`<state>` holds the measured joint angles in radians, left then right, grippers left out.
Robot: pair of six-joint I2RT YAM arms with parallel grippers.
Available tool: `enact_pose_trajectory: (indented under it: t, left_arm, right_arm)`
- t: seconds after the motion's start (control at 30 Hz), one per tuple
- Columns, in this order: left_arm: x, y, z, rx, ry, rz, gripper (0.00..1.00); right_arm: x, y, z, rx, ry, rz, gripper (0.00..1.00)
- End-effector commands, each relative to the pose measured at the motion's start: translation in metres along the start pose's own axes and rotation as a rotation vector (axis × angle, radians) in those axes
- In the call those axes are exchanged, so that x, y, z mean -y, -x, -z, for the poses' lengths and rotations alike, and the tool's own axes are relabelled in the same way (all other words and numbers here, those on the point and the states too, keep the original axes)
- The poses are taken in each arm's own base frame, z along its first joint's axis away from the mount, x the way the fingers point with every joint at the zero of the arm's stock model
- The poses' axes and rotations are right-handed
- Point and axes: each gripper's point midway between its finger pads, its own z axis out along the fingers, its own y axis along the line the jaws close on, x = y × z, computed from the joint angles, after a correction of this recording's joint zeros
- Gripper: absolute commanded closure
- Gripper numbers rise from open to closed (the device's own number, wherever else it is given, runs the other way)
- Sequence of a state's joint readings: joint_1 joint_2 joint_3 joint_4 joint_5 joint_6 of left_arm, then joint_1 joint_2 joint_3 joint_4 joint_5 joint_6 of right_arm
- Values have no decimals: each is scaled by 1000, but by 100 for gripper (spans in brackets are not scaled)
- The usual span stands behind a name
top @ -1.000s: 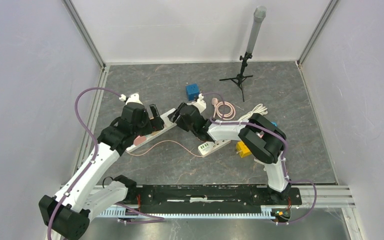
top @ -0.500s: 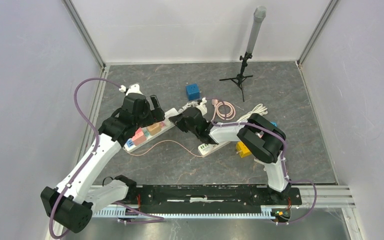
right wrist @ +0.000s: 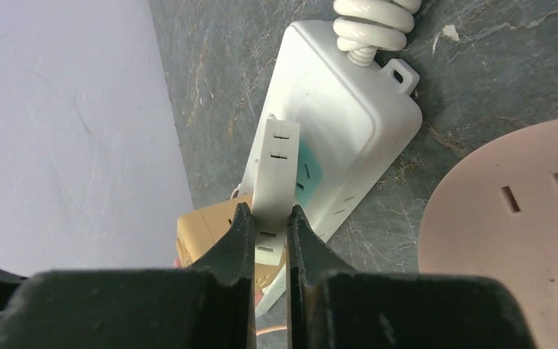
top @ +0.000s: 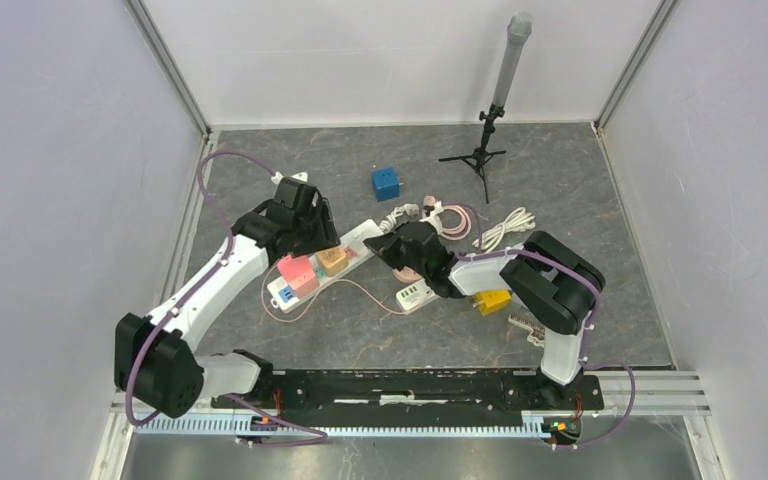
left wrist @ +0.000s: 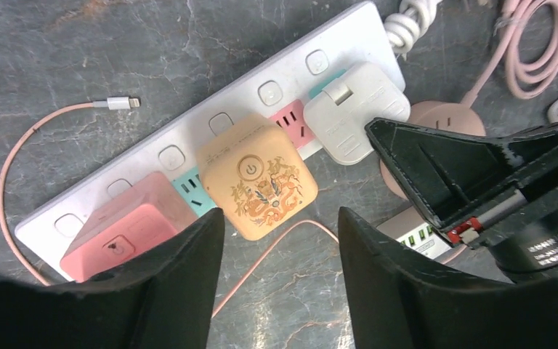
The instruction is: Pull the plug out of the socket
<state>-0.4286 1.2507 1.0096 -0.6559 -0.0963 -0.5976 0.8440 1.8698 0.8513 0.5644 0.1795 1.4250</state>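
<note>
A white power strip point(top: 360, 243) lies diagonally on the floor, also in the left wrist view point(left wrist: 189, 142). A pink plug point(left wrist: 127, 229), an orange plug point(left wrist: 258, 174) and a white plug point(left wrist: 352, 113) sit in it. My right gripper point(right wrist: 269, 213) is shut on the white plug point(right wrist: 276, 171) near the strip's cord end point(right wrist: 341, 120). In the top view the right gripper point(top: 388, 246) is at the strip's right end. My left gripper point(left wrist: 280, 222) is open and empty just above the orange plug; in the top view the left gripper point(top: 318, 234) is over the strip's middle.
A round pink socket point(right wrist: 523, 240) and a small white strip with green ports point(top: 415, 294) lie by the right gripper. A thin pink cable point(left wrist: 14, 160) loops on the floor. A blue cube point(top: 385, 182), coiled cables point(top: 452, 218), a yellow block point(top: 490, 300) and a tripod point(top: 480, 155) are around.
The power strip has shifted to the right. My left gripper has moved right and off the pink and orange plugs, uncovering them. My right gripper has moved right with the strip's end.
</note>
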Motion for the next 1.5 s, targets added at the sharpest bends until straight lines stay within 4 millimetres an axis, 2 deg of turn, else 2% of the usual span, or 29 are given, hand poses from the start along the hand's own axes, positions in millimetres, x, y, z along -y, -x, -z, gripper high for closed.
enact_pose_trajectory:
  t: [0.0,0.07,0.2,0.37,0.53,0.67,0.83,0.87,0.97,1.07,1.13,1.23,1.47]
  left_arm:
    - [21,14,-3,9,-78,-20,39]
    - [22,12,-9,-6,-78,-23,45]
    - [13,-1,-22,-57,-37,-33,52]
    - [4,-21,-30,-109,58,-79,52]
    - [-20,-38,-38,-144,171,-112,52]
    - [-30,-50,-42,-171,203,-119,53]
    - [-38,-59,-47,-193,232,-125,54]
    - [-38,-60,-48,-199,232,-123,54]
    - [-38,-63,-50,-208,229,-122,55]
    - [-39,-64,-50,-209,232,-124,55]
    - [-40,-65,-51,-211,234,-125,55]
    - [-43,-68,-52,-217,241,-131,56]
    - [-47,-74,-55,-231,250,-135,56]
  right_arm:
    - [-10,-3,10,-22,60,92,100]
    - [-8,-4,11,-26,60,96,100]
    - [-5,-6,11,-35,59,124,100]
    - [-10,-7,9,-44,84,157,100]
    - [-45,-2,18,-37,275,193,100]
    - [-70,0,27,-60,431,168,100]
    - [-82,-4,32,-92,510,133,100]
    - [-81,-4,31,-93,507,128,100]
    - [-55,-4,17,-93,357,117,100]
    - [-34,-4,12,-96,245,56,100]
    - [-31,-5,13,-108,226,-22,100]
    - [-44,-5,18,-129,282,-137,100]
    - [-85,3,35,-144,456,-252,100]
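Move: Just beneath the left hand is the orange plug, about 2 cm ahead and 7 cm down; the pink plugs lie some 7 cm left and 1 cm back, and the white plug 7 cm right and 5 cm ahead, 8 cm below. The right hand already pinches that white plug, its middle 1 cm ahead and 1 cm left. From there the orange plug is about 8 cm left and 2 cm back, the round pink socket 7 cm right and 4 cm back, 4 cm below. Sinking about 4 cm onto the orange plug while drawing its fingers partly together, the left hand brings its tips onto the top and bears down on it, easing slightly forward. The right hand keeps its pinch on the white plug and stays nearly in place, working it by the wrist: first turning counter-clockwise and tipping up a little, then rolling its left side up to some 10 degrees, with a tiny rise at the end. ##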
